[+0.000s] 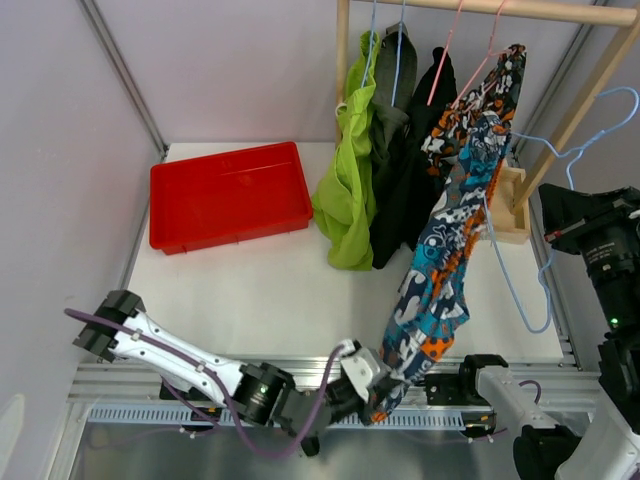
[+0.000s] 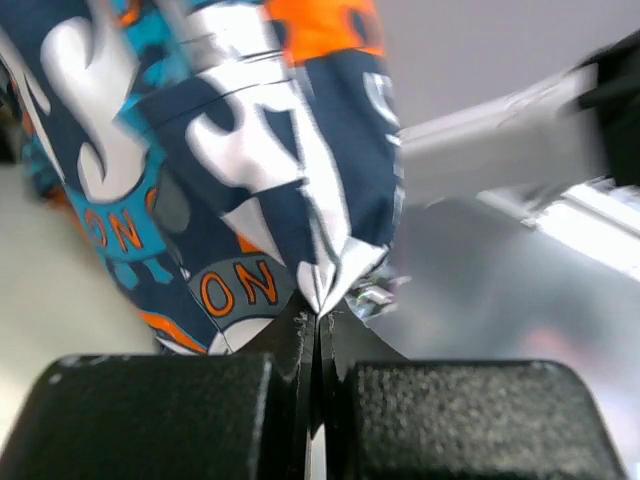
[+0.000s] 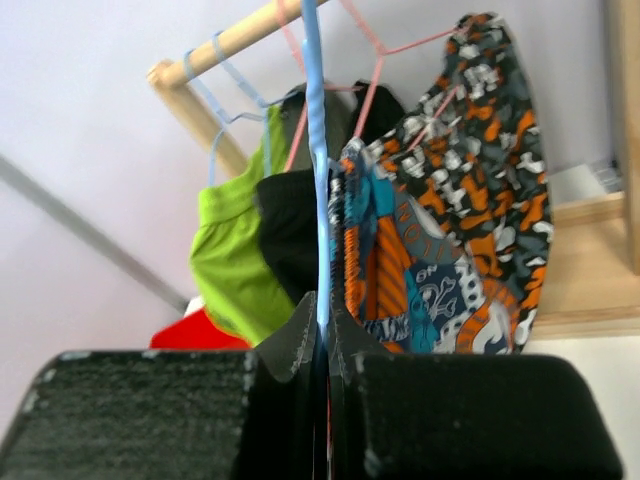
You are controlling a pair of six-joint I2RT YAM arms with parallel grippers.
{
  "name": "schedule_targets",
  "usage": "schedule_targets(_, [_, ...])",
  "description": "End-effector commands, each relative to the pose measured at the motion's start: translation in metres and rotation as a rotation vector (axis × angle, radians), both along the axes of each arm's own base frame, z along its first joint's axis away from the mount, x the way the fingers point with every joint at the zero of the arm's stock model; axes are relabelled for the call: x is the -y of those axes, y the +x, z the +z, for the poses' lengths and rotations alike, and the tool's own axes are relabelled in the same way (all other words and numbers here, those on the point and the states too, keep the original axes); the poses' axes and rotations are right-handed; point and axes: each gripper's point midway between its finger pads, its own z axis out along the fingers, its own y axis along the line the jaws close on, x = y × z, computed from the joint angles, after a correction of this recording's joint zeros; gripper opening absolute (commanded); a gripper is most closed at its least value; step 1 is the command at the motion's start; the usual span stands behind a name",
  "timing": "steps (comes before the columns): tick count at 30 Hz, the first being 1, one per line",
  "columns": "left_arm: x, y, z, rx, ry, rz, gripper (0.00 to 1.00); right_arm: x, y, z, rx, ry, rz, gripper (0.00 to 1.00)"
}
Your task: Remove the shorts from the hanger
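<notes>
The teal-orange-white patterned shorts (image 1: 440,270) stretch in a long diagonal from the rack down to the table's near edge. My left gripper (image 1: 384,398) is shut on their lower tip, and the pinched fabric (image 2: 290,200) bunches just above the closed jaws of the left gripper (image 2: 320,316). My right gripper (image 3: 325,312) is shut on the wire of a light blue hanger (image 3: 316,150), which is off the rack. On the rack hang lime green shorts (image 1: 350,185), dark grey-olive shorts (image 1: 392,115), black shorts (image 1: 410,180) and orange-black-white patterned shorts (image 1: 490,95).
A red tray (image 1: 228,195) lies at the back left of the white table (image 1: 270,290). The wooden rack's rail (image 1: 520,10) and right post (image 1: 580,105) stand at the back, with its wooden base (image 1: 510,210) below. Pink hangers (image 1: 470,55) hold two pairs.
</notes>
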Motion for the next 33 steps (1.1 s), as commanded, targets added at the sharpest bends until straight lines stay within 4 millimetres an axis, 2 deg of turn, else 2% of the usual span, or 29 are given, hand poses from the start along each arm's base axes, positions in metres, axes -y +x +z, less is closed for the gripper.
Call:
schedule_targets(1, [-0.028, 0.051, -0.016, -0.062, 0.038, 0.092, 0.0, -0.013, -0.027, 0.065, 0.183, -0.01, 0.072, 0.0])
schedule_targets(2, [-0.032, 0.067, -0.01, -0.063, 0.025, 0.119, 0.0, -0.02, -0.025, 0.059, 0.14, 0.0, 0.114, 0.0])
schedule_targets(3, [-0.038, 0.083, 0.006, -0.067, -0.007, 0.126, 0.0, -0.028, -0.031, 0.046, 0.083, 0.032, 0.158, 0.0])
schedule_targets(4, [-0.045, 0.119, 0.013, -0.031, -0.002, 0.202, 0.0, -0.038, -0.039, 0.04, 0.066, 0.045, 0.21, 0.0])
schedule_targets(5, [-0.048, 0.135, 0.044, -0.02, -0.051, 0.228, 0.0, -0.045, -0.057, 0.029, 0.06, 0.058, 0.242, 0.0])
schedule_targets(6, [-0.052, 0.152, 0.057, 0.002, -0.055, 0.26, 0.0, -0.051, -0.067, 0.022, 0.048, 0.082, 0.269, 0.0])
schedule_targets(7, [-0.058, 0.181, 0.06, 0.054, -0.006, 0.314, 0.0, -0.057, -0.076, 0.014, 0.038, 0.089, 0.292, 0.0])
schedule_targets(8, [-0.062, 0.194, 0.111, 0.072, -0.083, 0.34, 0.0, -0.068, -0.095, 0.008, 0.039, 0.083, 0.348, 0.0])
schedule_targets(9, [-0.064, 0.207, 0.117, 0.089, -0.054, 0.364, 0.0, -0.075, -0.103, 0.003, 0.026, 0.08, 0.377, 0.0])
schedule_targets(10, [-0.069, 0.234, 0.129, 0.113, -0.011, 0.411, 0.0, -0.081, -0.111, -0.008, -0.016, 0.085, 0.409, 0.0])
schedule_targets(11, [-0.075, 0.243, 0.16, 0.128, -0.047, 0.431, 0.0, -0.095, -0.123, -0.012, -0.037, 0.079, 0.488, 0.0])
schedule_targets(12, [-0.08, 0.253, 0.167, 0.141, -0.035, 0.459, 0.0, -0.104, -0.135, -0.019, -0.065, 0.081, 0.533, 0.0])
schedule_targets(13, [-0.094, 0.267, 0.197, 0.18, -0.066, 0.493, 0.0, -0.111, -0.143, -0.022, -0.081, 0.08, 0.575, 0.0])
schedule_targets(14, [-0.097, 0.273, 0.2, 0.194, -0.04, 0.503, 0.0, -0.123, -0.156, -0.025, -0.099, 0.078, 0.66, 0.0])
schedule_targets(15, [-0.117, 0.274, 0.251, 0.221, -0.135, 0.532, 0.0, -0.127, -0.164, -0.03, -0.129, 0.091, 0.683, 0.0])
schedule_targets(17, [-0.143, 0.293, 0.271, 0.257, -0.111, 0.622, 0.0, -0.135, -0.188, -0.028, -0.099, 0.065, 0.726, 0.0])
schedule_targets(18, [-0.167, 0.292, 0.309, 0.279, -0.159, 0.666, 0.0, -0.138, -0.197, -0.03, -0.104, 0.068, 0.743, 0.0])
schedule_targets(20, [-0.203, 0.308, 0.322, 0.338, -0.087, 0.815, 0.0, -0.141, -0.208, -0.03, -0.086, 0.068, 0.755, 0.0])
schedule_targets(23, [-0.257, 0.318, 0.363, 0.419, -0.09, 0.957, 0.0, -0.141, -0.208, -0.037, -0.09, 0.076, 0.754, 0.0])
schedule_targets(24, [-0.265, 0.337, 0.353, 0.42, -0.018, 1.005, 0.0, -0.14, -0.205, -0.038, -0.085, 0.073, 0.749, 0.0])
schedule_targets(25, [-0.278, 0.339, 0.362, 0.432, -0.032, 1.032, 0.0, -0.139, -0.201, -0.044, -0.099, 0.08, 0.747, 0.0])
schedule_targets(26, [-0.276, 0.349, 0.355, 0.434, 0.001, 1.035, 0.0, -0.139, -0.198, -0.044, -0.095, 0.073, 0.749, 0.0])
schedule_targets(32, [-0.31, 0.421, 0.32, 0.345, 0.04, 1.105, 0.0, -0.13, -0.172, -0.055, -0.118, 0.057, 0.711, 0.0])
schedule_targets(33, [-0.328, 0.434, 0.318, 0.328, 0.026, 1.145, 0.0, -0.129, -0.169, -0.058, -0.125, 0.051, 0.706, 0.0])
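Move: The left hand already pinches the blue patterned shorts; the red bin it carries them to lies about 43 cm ahead, 38 cm to its left and some 24 cm below. The hanging green shorts are some 42 cm ahead, 8 cm left and 12 cm higher. From the right hand, which already holds the empty blue hanger, the bin is roughly 30 cm ahead, 60 cm left and 48 cm below, and the dark camouflage shorts hang about 22 cm ahead, 2 cm left and 10 cm lower. Keeping the blue patterned shorts pinched, the left hand sweeps fast forward, nearly 40 cm, first low and then climbing about 35 cm while it swings left to high above the red bin, its fingers turning some 65 degrees counter-clockwise from pointing right to pointing forward and tilting up. The right hand keeps its grip on the hanger and draws it back and to the left, away from the camouflage shorts, turning about 40 degrees counter-clockwise, sinking a little and easing slightly forward at the end. ##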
